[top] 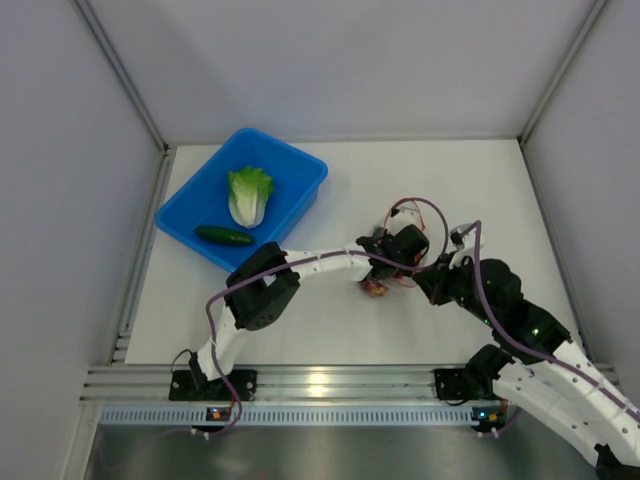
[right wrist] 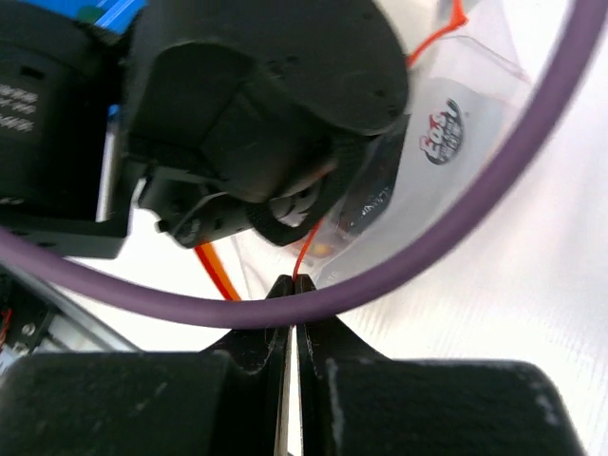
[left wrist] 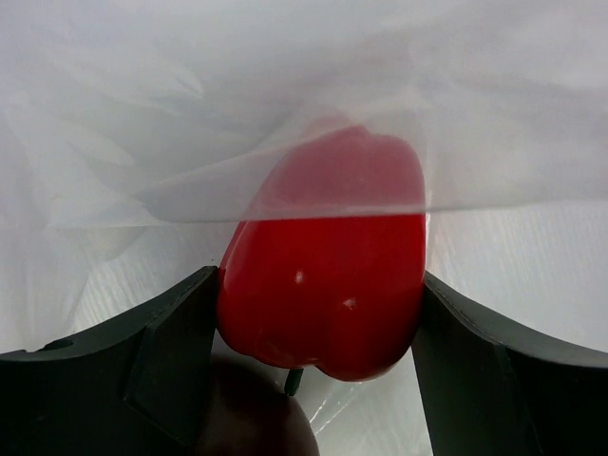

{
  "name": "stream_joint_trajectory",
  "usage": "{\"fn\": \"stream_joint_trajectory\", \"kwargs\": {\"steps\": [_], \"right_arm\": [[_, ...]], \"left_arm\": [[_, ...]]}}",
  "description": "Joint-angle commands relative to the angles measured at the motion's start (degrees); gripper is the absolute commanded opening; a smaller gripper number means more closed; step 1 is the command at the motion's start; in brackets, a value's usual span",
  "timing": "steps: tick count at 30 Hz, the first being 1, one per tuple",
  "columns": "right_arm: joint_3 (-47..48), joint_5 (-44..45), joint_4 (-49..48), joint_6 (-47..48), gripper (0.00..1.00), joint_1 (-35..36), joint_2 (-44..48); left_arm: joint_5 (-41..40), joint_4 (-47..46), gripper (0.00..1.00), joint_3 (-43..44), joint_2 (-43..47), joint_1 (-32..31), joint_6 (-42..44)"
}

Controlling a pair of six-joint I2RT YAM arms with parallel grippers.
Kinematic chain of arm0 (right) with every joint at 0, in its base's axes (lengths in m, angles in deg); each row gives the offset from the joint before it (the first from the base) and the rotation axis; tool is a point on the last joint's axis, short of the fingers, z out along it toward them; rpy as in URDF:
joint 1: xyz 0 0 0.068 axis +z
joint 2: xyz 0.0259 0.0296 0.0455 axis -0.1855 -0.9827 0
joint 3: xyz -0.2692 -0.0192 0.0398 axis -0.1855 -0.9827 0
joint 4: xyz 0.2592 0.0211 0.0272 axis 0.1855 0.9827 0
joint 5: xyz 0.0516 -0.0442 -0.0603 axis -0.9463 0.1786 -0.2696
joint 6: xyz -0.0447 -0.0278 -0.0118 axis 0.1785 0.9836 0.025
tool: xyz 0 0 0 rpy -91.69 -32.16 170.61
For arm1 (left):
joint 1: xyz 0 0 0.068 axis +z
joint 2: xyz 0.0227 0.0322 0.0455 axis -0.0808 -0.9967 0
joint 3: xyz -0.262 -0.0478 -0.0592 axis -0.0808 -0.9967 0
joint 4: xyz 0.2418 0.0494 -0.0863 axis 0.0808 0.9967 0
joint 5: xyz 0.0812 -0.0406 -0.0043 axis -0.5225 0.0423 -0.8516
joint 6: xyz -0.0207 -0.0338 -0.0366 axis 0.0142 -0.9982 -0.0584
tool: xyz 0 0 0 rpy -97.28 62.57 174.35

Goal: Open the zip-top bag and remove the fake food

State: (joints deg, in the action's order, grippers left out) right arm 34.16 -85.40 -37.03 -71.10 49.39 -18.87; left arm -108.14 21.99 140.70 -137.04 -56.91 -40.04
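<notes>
My left gripper (left wrist: 318,309) reaches inside the clear zip-top bag (left wrist: 190,142). A red pepper (left wrist: 323,285) fills the gap between the two dark fingers (left wrist: 171,351), which press on its sides. A fold of plastic veils the pepper's top. A dark purple-red round piece (left wrist: 256,418) lies just below the pepper. My right gripper (right wrist: 293,285) is shut on the bag's thin orange-red edge, with the bag (right wrist: 456,104) stretching away beyond it. From above, both grippers meet over the bag (top: 375,289) at mid-table. The lettuce (top: 249,195) and cucumber (top: 224,236) lie in the blue bin (top: 300,165).
The blue bin stands at the back left of the white table. Grey walls close in the left, back and right sides. A purple cable (right wrist: 494,199) loops across the right wrist view. The left arm's wrist (right wrist: 266,95) sits close beyond my right fingers.
</notes>
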Motion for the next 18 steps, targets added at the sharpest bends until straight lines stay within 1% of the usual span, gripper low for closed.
{"fn": "stream_joint_trajectory", "kwargs": {"steps": [1,5,7,11,16,18], "right_arm": [[2.52,6.63,0.12,-0.53,0.00,-0.38,-1.36],[6.73,14.88,0.74,0.96,0.00,-0.47,-3.91],[8.41,16.65,1.00,1.66,0.00,-0.55,-6.10],[12.88,20.69,1.18,4.47,0.00,-0.55,-10.15],[17.46,21.40,1.88,6.76,0.00,-0.99,-17.26],[19.13,22.46,1.88,7.55,0.00,-1.08,-18.58]], "left_arm": [[2.81,-2.78,0.00,-1.77,5.87,0.28,0.68],[6.24,-3.93,0.00,-4.50,10.52,-0.07,2.34],[8.61,-4.80,0.00,-6.08,12.46,-0.16,2.96],[10.03,-4.98,0.00,-8.01,15.37,-0.95,3.75],[14.24,-5.16,0.00,-9.59,18.00,-1.83,5.25],[15.39,-5.07,0.00,-10.30,18.71,-2.01,5.51]]}}
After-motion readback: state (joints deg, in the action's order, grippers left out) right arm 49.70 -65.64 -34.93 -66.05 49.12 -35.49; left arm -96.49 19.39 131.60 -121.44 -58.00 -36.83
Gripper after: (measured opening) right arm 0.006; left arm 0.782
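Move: My left hand already grips the red pepper deep in the bag; the middle of the bag's mouth is roughly 12 cm above it and 4 cm back, straight in line sideways. The dark-red vegetable lies about 5 cm back and 4 cm to its left, about level in height. The blue bin is some 40 cm left and 17 cm ahead. From my right hand, pinching the rim, the mouth's middle is about 6 cm ahead, 6 cm left and 3 cm lower, and the pepper about 10 cm ahead, 6 cm left and 15 cm down. I draw the pepper up towards the bag's mouth with my left hand, about 8 cm up and 5 cm back, keeping my grip and turning some 10 degrees clockwise. Meanwhile my shut right fingers keep their pinch on the orange-edged rim, taking it forward and to the right, then up as well, roughly 6 cm forward in all, while the wrist swings clockwise. ##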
